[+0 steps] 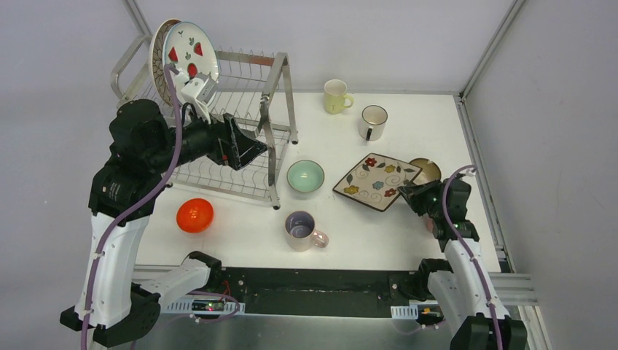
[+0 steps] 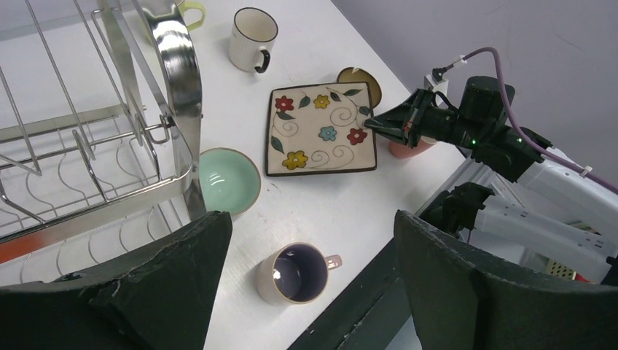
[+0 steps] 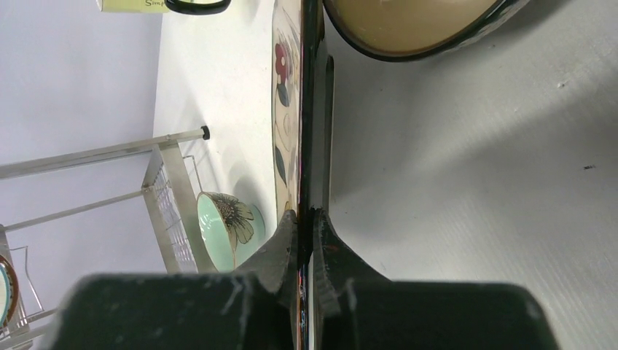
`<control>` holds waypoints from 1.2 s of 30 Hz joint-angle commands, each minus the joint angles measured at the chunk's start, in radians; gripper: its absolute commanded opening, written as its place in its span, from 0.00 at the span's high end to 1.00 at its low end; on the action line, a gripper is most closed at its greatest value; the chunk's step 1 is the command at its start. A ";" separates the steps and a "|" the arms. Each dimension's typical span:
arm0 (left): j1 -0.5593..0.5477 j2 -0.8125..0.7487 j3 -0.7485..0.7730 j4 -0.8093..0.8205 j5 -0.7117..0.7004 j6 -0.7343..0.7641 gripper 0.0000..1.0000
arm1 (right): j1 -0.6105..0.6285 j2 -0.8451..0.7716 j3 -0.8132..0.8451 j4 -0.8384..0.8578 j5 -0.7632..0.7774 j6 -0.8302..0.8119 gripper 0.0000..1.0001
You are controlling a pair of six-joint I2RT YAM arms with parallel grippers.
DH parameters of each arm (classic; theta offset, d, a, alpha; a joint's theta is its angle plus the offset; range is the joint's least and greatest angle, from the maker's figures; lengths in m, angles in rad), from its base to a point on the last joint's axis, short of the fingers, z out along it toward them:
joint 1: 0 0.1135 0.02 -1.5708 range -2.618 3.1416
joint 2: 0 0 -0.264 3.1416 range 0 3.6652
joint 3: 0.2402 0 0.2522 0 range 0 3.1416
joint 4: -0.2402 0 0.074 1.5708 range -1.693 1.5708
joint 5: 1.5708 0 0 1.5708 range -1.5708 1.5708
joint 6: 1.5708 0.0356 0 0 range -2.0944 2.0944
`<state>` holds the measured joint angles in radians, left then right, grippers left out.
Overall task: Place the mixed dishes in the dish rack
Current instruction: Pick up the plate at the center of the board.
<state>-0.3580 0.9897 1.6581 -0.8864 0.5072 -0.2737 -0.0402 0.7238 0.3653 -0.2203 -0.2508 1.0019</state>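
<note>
The dish rack [image 1: 248,109] stands at the back left with the red-fruit plate [image 1: 191,51] upright in its top tier and a second round plate [image 1: 155,52] behind it. My left gripper [image 1: 244,149] hovers open and empty by the rack's right end; in the left wrist view its gripper [image 2: 312,219] hangs above the lilac mug [image 2: 295,273]. My right gripper [image 1: 408,191] is shut on the near right edge of the flowered square plate [image 1: 377,181], seen edge-on [image 3: 286,109] between the closed jaws [image 3: 306,215]. The brown bowl [image 1: 427,170] lies by the plate's right corner.
On the table lie a mint bowl [image 1: 305,176], an orange bowl [image 1: 194,215], the lilac mug [image 1: 300,230], a yellow mug [image 1: 336,95] and a white mug [image 1: 372,122]. A pink mug [image 2: 408,149] peeks out under the right arm.
</note>
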 commanded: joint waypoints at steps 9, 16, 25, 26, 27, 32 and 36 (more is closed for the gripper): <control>0.004 0.059 0.082 -0.033 0.022 -0.015 0.18 | -0.061 -0.119 0.133 0.151 -0.168 0.069 1.00; 0.002 0.074 0.085 -0.035 0.040 -0.011 0.18 | -0.063 -0.122 0.139 0.134 -0.192 0.053 1.00; 0.002 0.116 0.123 -0.035 0.074 -0.004 0.19 | -0.063 -0.116 0.171 0.124 -0.223 0.042 1.00; 0.001 0.123 0.130 -0.035 0.073 -0.007 0.19 | -0.063 -0.113 0.178 0.123 -0.224 0.044 1.00; 0.000 0.131 0.139 -0.035 0.073 -0.009 0.19 | -0.063 -0.110 0.183 0.123 -0.223 0.045 1.00; -0.017 0.181 0.180 -0.033 0.073 -0.026 0.19 | -0.063 -0.109 0.210 0.107 -0.216 0.046 1.00; -0.097 0.229 0.213 -0.026 0.017 -0.013 0.20 | -0.064 -0.110 0.214 0.080 -0.221 0.021 1.00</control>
<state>-0.3862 1.1809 1.8168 -0.9424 0.5552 -0.2832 -0.0967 0.6445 0.4709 -0.3214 -0.3809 0.9871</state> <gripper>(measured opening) 0.805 0.035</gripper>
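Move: Pinched by its near right edge, the plate has its middle about 7 cm left, 3 cm ahead and 3 cm below the right hand; the dish rack stands some 45 cm left and 12 cm farther out. The brown bowl lies about 7 cm ahead and 7 cm right, the green bowl 25 cm left and 7 cm ahead, both some 7 cm lower. From the open left hand the plate is about 13 cm ahead, 28 cm right and 36 cm below. Lifting the plate away from the table, the right hand climbs about 5 cm, slowly at first and faster at the end, fingers still shut on the edge and tipping up about 5 degrees. The left hand, still open and empty, eases some 3 cm forward and as much to the right towards the plate, staying at nearly the same height and tipping slightly down. ##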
